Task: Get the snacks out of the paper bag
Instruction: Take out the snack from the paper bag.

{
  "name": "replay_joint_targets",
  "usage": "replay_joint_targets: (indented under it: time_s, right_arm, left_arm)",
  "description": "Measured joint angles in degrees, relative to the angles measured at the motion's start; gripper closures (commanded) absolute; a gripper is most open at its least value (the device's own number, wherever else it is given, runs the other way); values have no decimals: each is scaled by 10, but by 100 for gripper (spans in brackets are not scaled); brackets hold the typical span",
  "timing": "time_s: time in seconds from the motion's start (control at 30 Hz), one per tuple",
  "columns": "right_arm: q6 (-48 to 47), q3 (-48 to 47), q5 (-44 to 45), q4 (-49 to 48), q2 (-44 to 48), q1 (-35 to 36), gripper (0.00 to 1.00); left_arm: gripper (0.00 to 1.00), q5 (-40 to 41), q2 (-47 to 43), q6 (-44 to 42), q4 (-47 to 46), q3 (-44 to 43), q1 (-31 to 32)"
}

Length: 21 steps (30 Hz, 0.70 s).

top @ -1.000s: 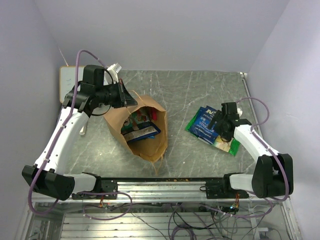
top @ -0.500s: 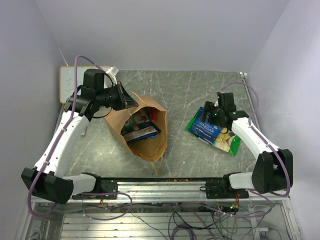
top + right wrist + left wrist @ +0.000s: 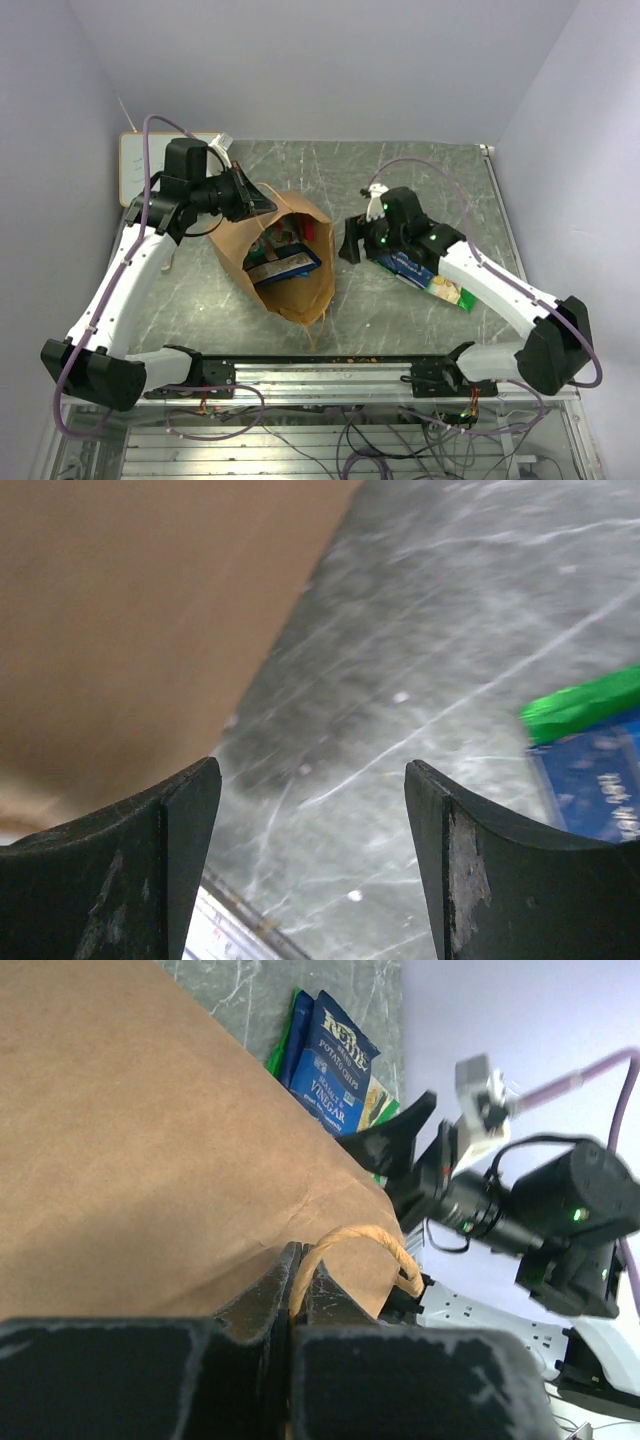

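The brown paper bag (image 3: pixel 300 292) lies on the table with its mouth facing up toward the camera. Inside it I see snacks, among them a blue packet (image 3: pixel 285 265) and a red one (image 3: pixel 306 229). My left gripper (image 3: pixel 262 200) is shut on the bag's twisted paper handle (image 3: pixel 372 1238) at its top left rim. A blue snack packet (image 3: pixel 413 265) and a green and yellow one (image 3: pixel 452 291) lie on the table to the right. My right gripper (image 3: pixel 350 246) hangs open and empty between the bag (image 3: pixel 130 610) and the blue packet (image 3: pixel 590 785).
A small whiteboard (image 3: pixel 130 165) leans at the back left corner. A white stick (image 3: pixel 167 260) lies beside the left arm. Walls close in the table at the back and on both sides. A metal rail (image 3: pixel 320 365) runs along the near edge.
The right arm has swung left, from over the packets on the table toward the bag's right side, its gripper staying open. The left gripper has kept its hold on the handle.
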State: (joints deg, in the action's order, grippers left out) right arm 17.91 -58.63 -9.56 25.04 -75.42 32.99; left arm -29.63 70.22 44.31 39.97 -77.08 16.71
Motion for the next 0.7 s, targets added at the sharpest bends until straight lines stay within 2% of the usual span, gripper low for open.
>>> replay_joint_targets:
  time_s: [0.33, 0.53, 0.7]
  right_arm:
    - [-49, 89, -51, -24, 127, 154, 28]
    - [-170, 91, -61, -65, 181, 231, 30]
    - [-329, 83, -71, -102, 152, 277, 31]
  left_arm:
    - [93, 15, -36, 15, 9, 10, 0]
    - [93, 27, -28, -9, 43, 0, 0]
    - [93, 31, -21, -37, 61, -18, 0]
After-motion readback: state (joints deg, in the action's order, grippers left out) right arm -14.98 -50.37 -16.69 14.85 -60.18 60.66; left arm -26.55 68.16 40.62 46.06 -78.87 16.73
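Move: From the right hand, just outside the paper bag's mouth on its right, the blue snack bag inside lies about 15 cm left, 5 cm back and 7 cm lower. The mouth's near lip is some 17 cm back, 9 cm left and 9 cm lower; the snack pile lies on the table about 20 cm right, 4 cm back and 12 cm lower. The blue snack bag is roughly 8 cm back, 2 cm right and 23 cm below the left hand. Swing the open, empty right gripper back some 15 cm and left about 9 cm, around the paper bag's right edge to the near side of its mouth, rising roughly 6 cm after the first part. Turn it counter-clockwise about 50 degrees and level the fingers so they point mostly left. Keep the left gripper shut on the bag's handle, easing back and left a little. ##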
